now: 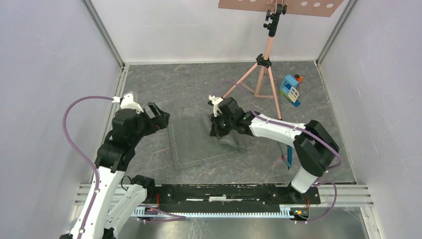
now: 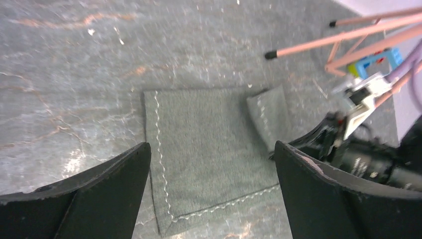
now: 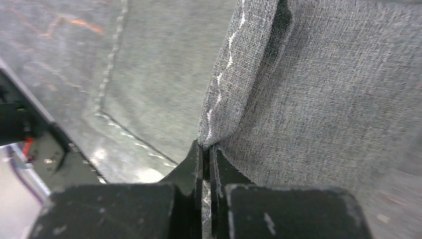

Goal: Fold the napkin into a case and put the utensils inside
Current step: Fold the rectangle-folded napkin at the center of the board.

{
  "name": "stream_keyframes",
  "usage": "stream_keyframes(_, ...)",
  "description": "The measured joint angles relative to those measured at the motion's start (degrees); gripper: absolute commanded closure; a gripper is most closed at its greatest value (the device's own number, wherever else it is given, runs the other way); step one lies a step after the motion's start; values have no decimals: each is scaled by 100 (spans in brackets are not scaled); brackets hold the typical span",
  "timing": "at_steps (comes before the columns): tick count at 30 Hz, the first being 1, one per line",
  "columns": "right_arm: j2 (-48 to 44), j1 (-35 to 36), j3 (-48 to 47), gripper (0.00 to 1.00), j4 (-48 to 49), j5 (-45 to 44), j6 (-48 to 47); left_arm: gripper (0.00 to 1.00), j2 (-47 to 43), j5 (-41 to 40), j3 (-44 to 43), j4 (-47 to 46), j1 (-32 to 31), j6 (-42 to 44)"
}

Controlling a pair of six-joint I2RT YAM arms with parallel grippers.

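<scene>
The dark grey napkin lies on the marbled floor in the middle, its pale stitched line showing along the left and near edges. My right gripper is shut on the middle of the napkin's right edge and holds that part raised and folded over. In the right wrist view the cloth rises from between the closed jaws. My left gripper hovers left of the napkin, open and holding nothing, its fingers spread wide over the cloth. A slim blue utensil shows partly behind the right arm.
A pink tripod stand stands behind the napkin, its legs reaching toward the cloth. A blue-and-white toy block house sits at the back right. Pale walls close in the floor on three sides.
</scene>
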State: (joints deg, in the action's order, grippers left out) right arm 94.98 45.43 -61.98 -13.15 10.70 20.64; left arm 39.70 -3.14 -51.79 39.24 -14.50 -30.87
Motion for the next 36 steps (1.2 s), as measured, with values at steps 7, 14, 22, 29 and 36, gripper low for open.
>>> stream_keyframes(7,476,575,-15,99,905,455,1071,0,-431,-748,-94,120,-13,96)
stream_keyframes(14,935,776,-337,100,1191,389,1681,0,-516,-1137,136,120,-157,146)
stream_keyframes(22,1366,837,-833,99,1322,238,2146,0,-621,-1335,269,118,-280,275)
stream_keyframes(29,1650,938,-1185,100,1344,229,2277,0,-660,-1399,273,116,-337,352)
stream_keyframes(36,1821,994,-1233,100,1357,229,2332,0,-662,-1460,282,116,-363,363)
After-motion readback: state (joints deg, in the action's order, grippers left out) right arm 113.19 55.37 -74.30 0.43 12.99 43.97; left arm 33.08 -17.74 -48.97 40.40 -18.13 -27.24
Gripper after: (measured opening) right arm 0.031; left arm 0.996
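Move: The right hand still pinches the napkin's stitched right edge, lifted about 5 cm off the board; the napkin's flat left edge lies some 21 cm to its left and 4 cm back. The near-left corner is about 19 cm left and 16 cm back, and the tripod's nearest foot roughly 20 cm ahead and 4 cm right. From the left hand, high above, that left edge is about 20 cm below, 3 cm left and 2 cm back. Keeping its pinch on the stitched edge, the right hand draws it low over the napkin about 13 cm to the left towards the flat left edge, first swinging some 4 cm back, then easing partly forward, as it turns some 20 degrees so the fingertips point more to the left, and slowing and sinking slightly at the end. The left hand, open and empty, clears off a few centimetres left, rising a little and sinking back, without touching the cloth. ##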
